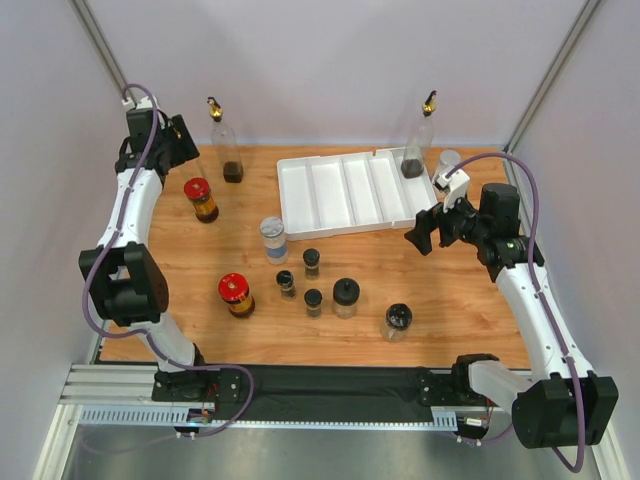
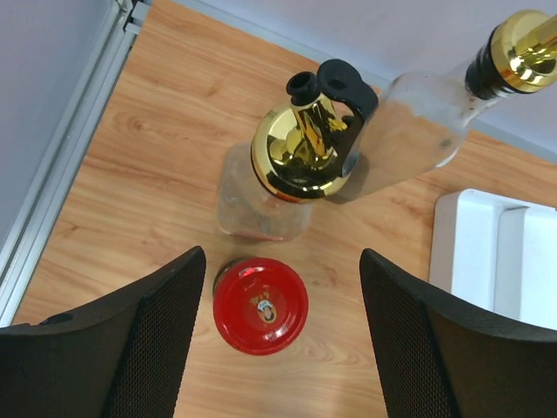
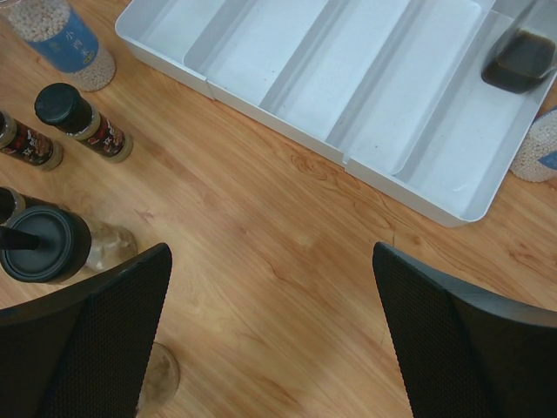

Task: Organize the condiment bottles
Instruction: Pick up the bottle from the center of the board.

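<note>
My left gripper (image 1: 183, 138) is open at the far left, high above a red-capped amber jar (image 2: 260, 305) (image 1: 200, 198) and a tall clear gold-spouted bottle (image 2: 300, 152). A second tall bottle (image 1: 226, 145) (image 2: 426, 122) stands just right of it. A third tall bottle (image 1: 417, 140) stands in the white tray (image 1: 330, 190). My right gripper (image 1: 425, 235) is open and empty over bare wood (image 3: 270, 340) in front of the tray's right end (image 3: 348, 78). Another red-capped jar (image 1: 236, 294), a grey-lidded jar (image 1: 273, 240) and several black-lidded jars (image 1: 346, 297) stand mid-table.
Another grey-lidded jar (image 1: 447, 165) stands right of the tray. In the right wrist view a medium black-lidded jar (image 3: 48, 244) and small ones (image 3: 83, 122) stand left of my fingers. Grey walls enclose the back and sides. A metal rail (image 2: 61, 165) runs along the left edge.
</note>
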Action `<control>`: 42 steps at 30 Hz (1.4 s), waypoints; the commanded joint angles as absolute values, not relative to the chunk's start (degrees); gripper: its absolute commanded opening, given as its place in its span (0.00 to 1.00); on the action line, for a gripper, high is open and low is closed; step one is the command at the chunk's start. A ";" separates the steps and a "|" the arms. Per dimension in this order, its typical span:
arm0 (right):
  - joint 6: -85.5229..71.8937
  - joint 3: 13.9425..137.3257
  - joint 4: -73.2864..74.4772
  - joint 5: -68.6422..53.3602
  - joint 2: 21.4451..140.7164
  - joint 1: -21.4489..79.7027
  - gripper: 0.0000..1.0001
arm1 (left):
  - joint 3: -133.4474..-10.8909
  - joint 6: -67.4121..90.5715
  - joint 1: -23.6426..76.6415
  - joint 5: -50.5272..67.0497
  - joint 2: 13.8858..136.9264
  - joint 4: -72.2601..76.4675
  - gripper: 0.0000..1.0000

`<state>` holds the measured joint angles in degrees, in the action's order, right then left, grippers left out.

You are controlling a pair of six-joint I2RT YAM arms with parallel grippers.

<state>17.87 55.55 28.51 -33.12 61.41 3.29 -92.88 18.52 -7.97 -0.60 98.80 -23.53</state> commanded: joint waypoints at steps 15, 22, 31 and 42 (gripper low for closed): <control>19.34 56.69 28.30 -32.70 61.96 3.16 1.00 | -98.87 10.90 -8.00 -3.43 106.08 -11.69 0.76; 19.34 56.78 28.48 -32.43 63.10 3.16 1.00 | -100.55 9.15 -8.00 -2.90 108.37 -10.02 0.74; 19.42 56.78 28.39 -32.26 63.81 3.16 1.00 | -101.42 8.00 -8.00 -1.32 109.86 -7.91 0.63; 19.42 56.87 28.65 -32.52 63.98 3.16 1.00 | -100.28 6.68 -8.00 1.23 108.37 -5.80 0.00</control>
<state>18.55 55.55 28.88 -32.77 63.77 3.29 -98.70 7.77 -7.90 -0.47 110.08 -10.63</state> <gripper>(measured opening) 0.998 0.457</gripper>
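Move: The gold-capped bottle to grip stands about 7 cm ahead of the left gripper and 2 cm to its left, its middle roughly 12 cm lower but its cap near finger height. A taller gold-capped bottle stands some 10 cm to the right of it and 2 cm farther out; a red-lidded jar sits about 11 cm nearer than it and 4 cm to its right. From the right gripper, the bottle is about 26 cm ahead and 55 cm left. Bring the left gripper forward about 7 cm to the gold-capped bottle, easing slightly left and dipping a couple of centimetres before levelling off about 1 cm lower. Roll the wrist some 10 degrees, left side up, and tip the fingers up a little. Then, over the last part, close from wide open until both fingers pinch the bottle just at its gold cap. ##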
